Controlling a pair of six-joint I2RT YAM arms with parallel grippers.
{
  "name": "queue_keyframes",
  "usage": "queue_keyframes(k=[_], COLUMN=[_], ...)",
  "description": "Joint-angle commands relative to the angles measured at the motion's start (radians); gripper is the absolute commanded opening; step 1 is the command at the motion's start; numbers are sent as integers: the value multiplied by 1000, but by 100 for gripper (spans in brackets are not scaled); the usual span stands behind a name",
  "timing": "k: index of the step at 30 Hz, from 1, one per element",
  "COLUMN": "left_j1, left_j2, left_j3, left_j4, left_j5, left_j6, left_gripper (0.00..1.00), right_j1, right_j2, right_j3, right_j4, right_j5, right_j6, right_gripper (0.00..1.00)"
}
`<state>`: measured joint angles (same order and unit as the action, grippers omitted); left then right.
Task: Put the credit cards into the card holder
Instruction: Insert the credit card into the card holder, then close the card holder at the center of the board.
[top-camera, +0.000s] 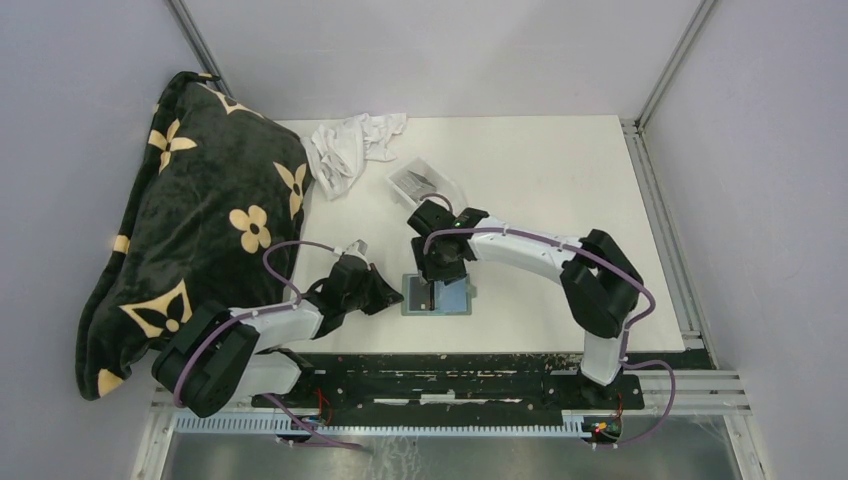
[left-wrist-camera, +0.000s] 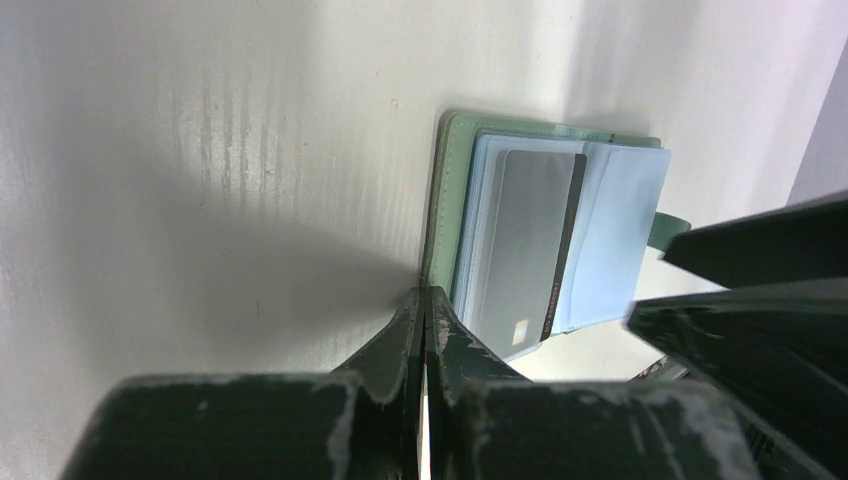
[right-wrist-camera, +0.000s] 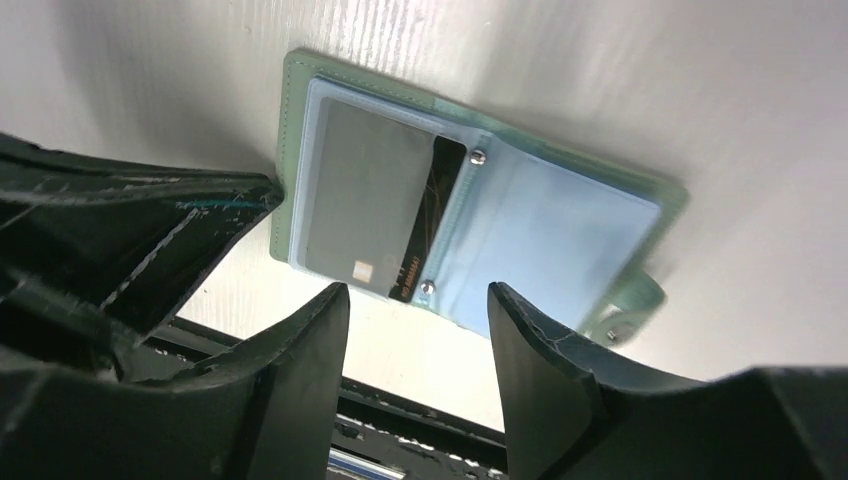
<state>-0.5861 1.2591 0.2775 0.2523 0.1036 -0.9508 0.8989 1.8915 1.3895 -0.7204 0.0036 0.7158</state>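
The card holder lies open on the table near the front edge, its light blue slotted inside facing up. A silvery credit card with a dark stripe sits in its left half, the stripe edge sticking out of the sleeve. My left gripper is shut, and its tip rests at the green left edge of the holder. My right gripper hovers open just above the holder's far edge with nothing between its fingers. The holder's snap tab sticks out to the right.
A clear plastic tray holding grey flat pieces stands behind the right arm. A white cloth lies at the back. A dark blanket with cream flowers covers the left side. The black base rail runs along the front.
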Motion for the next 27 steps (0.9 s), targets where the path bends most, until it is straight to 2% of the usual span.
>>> queue_keyframes(k=[1, 8, 14, 19, 27], left_j1=[-4, -4, -4, -4, -5], left_j2=[33, 40, 37, 34, 29], left_j3=[7, 31, 29, 27, 27], left_j4=[-39, -71, -92, -103, -132], left_j5=[-21, -10, -11, -13, -12], left_j6=[-14, 3, 7, 9, 18], left_gripper=[4, 4, 4, 4, 4], right_j1=[3, 2, 2, 2, -8], right_j2=[-130, -272, -403, -439, -449], right_j3=[-28, -200, -381, -487, -636], right_j4=[-47, -12, 81, 179, 426], right_j5=[130, 200, 205, 158, 89], right_j6=[-35, 17, 97, 161, 249], right_gripper=[61, 71, 80, 80, 78])
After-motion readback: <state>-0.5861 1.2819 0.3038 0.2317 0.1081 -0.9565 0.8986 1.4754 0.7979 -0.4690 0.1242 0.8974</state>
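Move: The holder's strap stands up at the right edge of the open card holder, about 9 cm to the right gripper's right, 2 cm back and 4 below. The card in the left pocket lies almost under this gripper, some 1 cm to its left and 1 cm back; the holder's middle is about 2 cm right and 1 cm back, and the clear box about 21 cm straight ahead. From the left gripper the strap is some 14 cm to the right, level with it. Lift the right gripper, already clear of the card, about 3 cm, then sweep it some 9 cm to the right over the blank right page and draw it about 5 cm back, sinking as you go to finish low by the holder's near right corner. Open the fingers wider and turn them about 10 degrees clockwise. Keep the shut left fingertips at the holder's left edge. ##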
